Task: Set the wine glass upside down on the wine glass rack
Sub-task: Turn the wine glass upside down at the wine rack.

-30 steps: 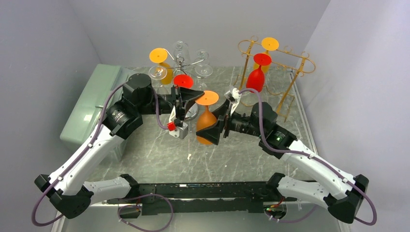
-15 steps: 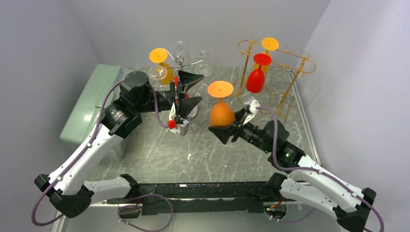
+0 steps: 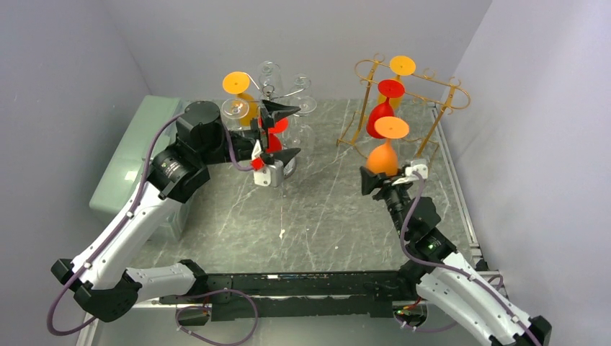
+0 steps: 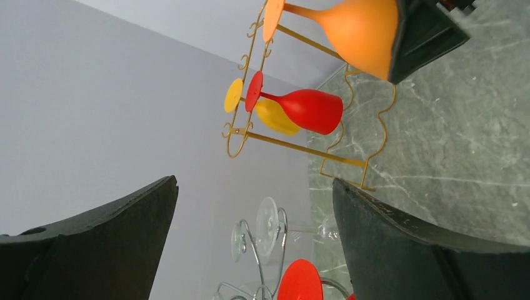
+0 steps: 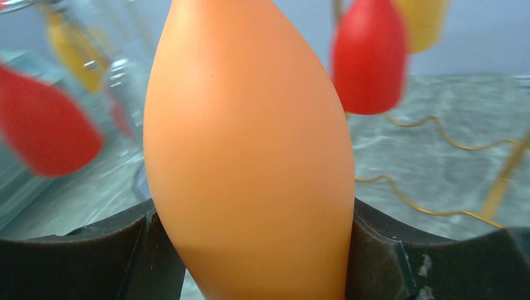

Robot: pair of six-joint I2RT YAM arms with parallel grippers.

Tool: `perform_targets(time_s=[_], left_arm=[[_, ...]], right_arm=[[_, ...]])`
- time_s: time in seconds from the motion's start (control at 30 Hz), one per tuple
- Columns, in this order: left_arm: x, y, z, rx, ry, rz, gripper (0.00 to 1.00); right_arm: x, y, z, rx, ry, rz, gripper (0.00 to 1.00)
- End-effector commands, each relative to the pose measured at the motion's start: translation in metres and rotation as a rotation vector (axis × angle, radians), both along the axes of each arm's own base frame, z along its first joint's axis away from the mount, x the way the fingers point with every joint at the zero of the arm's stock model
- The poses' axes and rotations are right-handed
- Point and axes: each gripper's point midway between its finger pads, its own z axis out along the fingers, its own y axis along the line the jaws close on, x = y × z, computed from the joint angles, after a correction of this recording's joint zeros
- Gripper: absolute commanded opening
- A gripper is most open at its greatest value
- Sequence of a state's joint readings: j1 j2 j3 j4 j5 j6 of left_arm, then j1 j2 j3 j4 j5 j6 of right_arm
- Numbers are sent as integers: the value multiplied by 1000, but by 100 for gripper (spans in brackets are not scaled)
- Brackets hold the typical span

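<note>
The orange wine glass point(image 3: 380, 158) is upside down, foot uppermost, with my right gripper point(image 3: 382, 178) shut on its bowl. In the right wrist view the bowl point(image 5: 250, 144) fills the gap between both pads point(image 5: 81, 256). It hangs just in front of the gold wine glass rack point(image 3: 435, 92), apart from it. A red glass point(image 3: 379, 119) and a yellow glass point(image 3: 402, 65) hang inverted on that rack. My left gripper point(image 3: 287, 132) stands open and empty near the silver rack. In its own view the gripper point(image 4: 255, 184) looks toward the orange glass point(image 4: 356, 31) and gold rack point(image 4: 281, 140).
A silver wire rack point(image 3: 270, 90) at the back left carries clear glasses, an orange-yellow glass point(image 3: 236, 83) and a red glass point(image 3: 274, 122). A pale green box point(image 3: 133, 162) lies along the left side. Grey walls close in on both sides.
My left gripper opened, let go of the orange glass and rose a little. My right gripper shut on the bowl and carried it right toward the gold rack.
</note>
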State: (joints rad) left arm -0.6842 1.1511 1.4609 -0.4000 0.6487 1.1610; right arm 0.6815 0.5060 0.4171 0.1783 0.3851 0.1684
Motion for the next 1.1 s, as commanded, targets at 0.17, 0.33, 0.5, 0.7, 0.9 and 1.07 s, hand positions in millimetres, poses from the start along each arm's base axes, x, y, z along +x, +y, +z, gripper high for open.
perform_targets(time_s=[0.17, 0.33, 0.5, 0.7, 0.9, 1.07], left_arm=[[-20, 5, 3, -53, 296, 6, 99], [-21, 9, -6, -38, 303, 21, 99], [-22, 12, -13, -42, 337, 38, 99], [-26, 17, -24, -33, 356, 47, 99], [-29, 17, -21, -34, 362, 42, 99], [-28, 17, -20, -36, 355, 42, 99]], right_arm=[[47, -68, 17, 74, -91, -241, 65], [69, -80, 19, 74, -88, -260, 65], [84, -89, 21, 98, -86, -259, 65], [99, -95, 25, 107, -83, -242, 65], [112, -102, 27, 122, -75, -241, 65], [120, -103, 23, 131, -60, -218, 64]])
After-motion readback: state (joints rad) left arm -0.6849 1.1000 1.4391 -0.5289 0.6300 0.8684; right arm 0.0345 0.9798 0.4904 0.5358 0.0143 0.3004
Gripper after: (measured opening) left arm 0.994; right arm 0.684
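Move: The free stretch of the gold rack's front rail that the upside-down orange wine glass goes to lies roughly 14 cm ahead of the right hand, 12 cm to its right and 12 cm above it. The hanging red glass is about 15 cm straight ahead, 5 cm higher; the yellow one is about 24 cm ahead, 6 cm right and 6 cm up. From the left hand, that rail spot is some 12 cm ahead, 41 cm right and 6 cm below. The orange glass, still pinched by its bowl and foot-up in the right hand, is carried about 11 cm to the right and 11 cm forward towards the gold rack's front rail, first mostly sideways, then mostly forward, with a 4 cm dip half regained and some 15 degrees of clockwise turn. The empty left hand, still open, sinks about 3 cm, eases back and rolls 20 degrees. ##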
